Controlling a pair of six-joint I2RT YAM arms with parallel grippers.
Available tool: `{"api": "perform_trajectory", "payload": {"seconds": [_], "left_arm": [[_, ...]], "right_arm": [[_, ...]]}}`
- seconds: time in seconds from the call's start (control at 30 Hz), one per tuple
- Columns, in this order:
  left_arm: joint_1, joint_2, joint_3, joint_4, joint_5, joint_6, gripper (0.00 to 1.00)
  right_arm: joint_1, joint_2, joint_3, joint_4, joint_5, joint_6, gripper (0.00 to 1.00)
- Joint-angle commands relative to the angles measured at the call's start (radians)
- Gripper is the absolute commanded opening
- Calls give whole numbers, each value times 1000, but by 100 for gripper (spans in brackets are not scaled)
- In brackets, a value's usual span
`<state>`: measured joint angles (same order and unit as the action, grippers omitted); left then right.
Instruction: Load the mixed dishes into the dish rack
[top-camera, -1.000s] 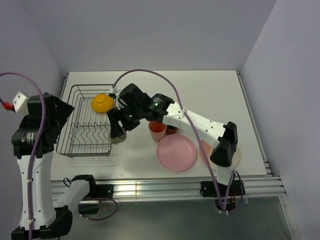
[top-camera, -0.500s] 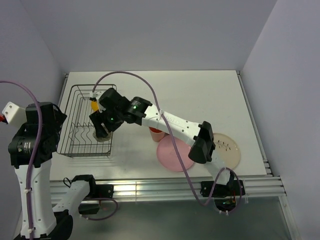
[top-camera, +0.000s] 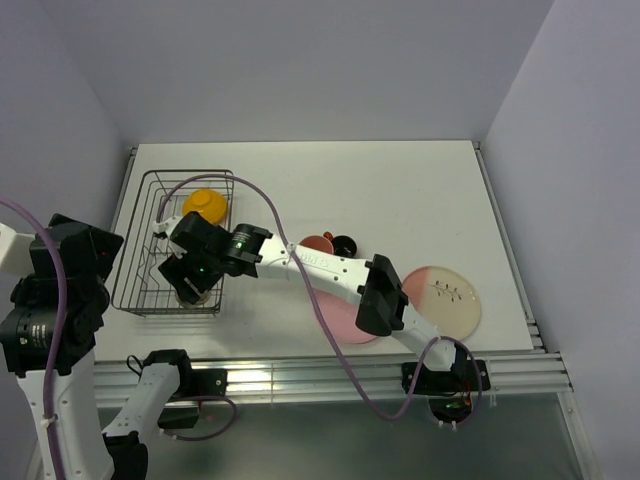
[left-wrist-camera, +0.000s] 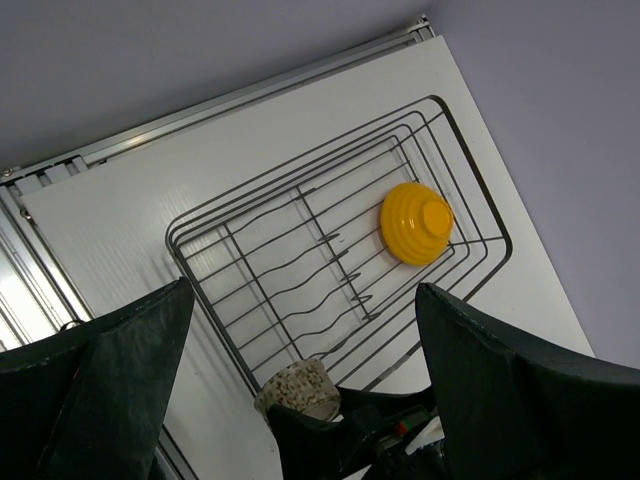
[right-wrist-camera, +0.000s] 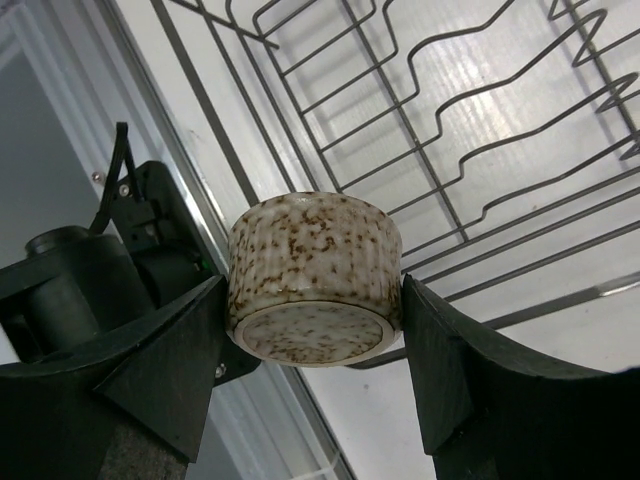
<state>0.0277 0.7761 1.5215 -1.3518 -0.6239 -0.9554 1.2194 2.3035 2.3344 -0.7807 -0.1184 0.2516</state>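
My right gripper (top-camera: 193, 285) is shut on the small speckled beige cup (right-wrist-camera: 313, 275), one finger on each side. It holds the cup just above the near right corner of the grey wire dish rack (top-camera: 135, 235). The orange-yellow bowl (top-camera: 205, 205) lies upside down in the rack's far part. The pink tumbler (top-camera: 318, 243) and the small dark red-brown cup (top-camera: 344, 243) stand right of the rack. The pink plate (top-camera: 345, 322) is partly hidden by my right arm. The pink-and-cream plate (top-camera: 445, 300) lies at the near right. My left gripper (left-wrist-camera: 305, 290) is open and empty, high above the rack (left-wrist-camera: 300, 190).
The table's metal rail (top-camera: 300, 375) runs along the near edge, close below the held cup. Purple walls close in the far side and both ends. A purple cable (top-camera: 250, 195) arcs over the rack from my right arm.
My right arm has swung left and nearer with the cup, from beside the rack's right side to above its near right corner. My left arm has risen a little at the left.
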Motion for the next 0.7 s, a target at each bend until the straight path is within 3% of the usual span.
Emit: {"api": "perform_trajectory", "payload": {"seconds": [0.0,0.67], "left_arm": [[5,-5,43,-23,26,-3,99],[5,6,75,-21,79,14,99]], "right_arm": [[2,31,65,54,59,-21,0],[5,120,36,49,151,-94,0]]}}
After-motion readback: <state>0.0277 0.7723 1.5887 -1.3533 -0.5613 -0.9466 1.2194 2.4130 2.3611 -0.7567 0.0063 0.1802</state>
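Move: The right hand holds the speckled cup just above the near right corner of the dish rack. The free floor spot there lies about 4 cm ahead of it, level with it sideways and some 12 cm below. From the right hand, the yellow bowl stands about 25 cm ahead and 2 cm to the left, and the rack's middle some 16 cm ahead and 8 cm left, both about 10 cm lower. From the left hand, the same spot is roughly 6 cm ahead, 10 cm right and 30 cm down. Lower the right gripper about 5 cm towards the near right corner of the dish rack, easing it some 3 cm forward on the way down, in from the near rim. Keep the pinch on the speckled cup unchanged and tip the fingers a few degrees steeper; slow down towards the end. ##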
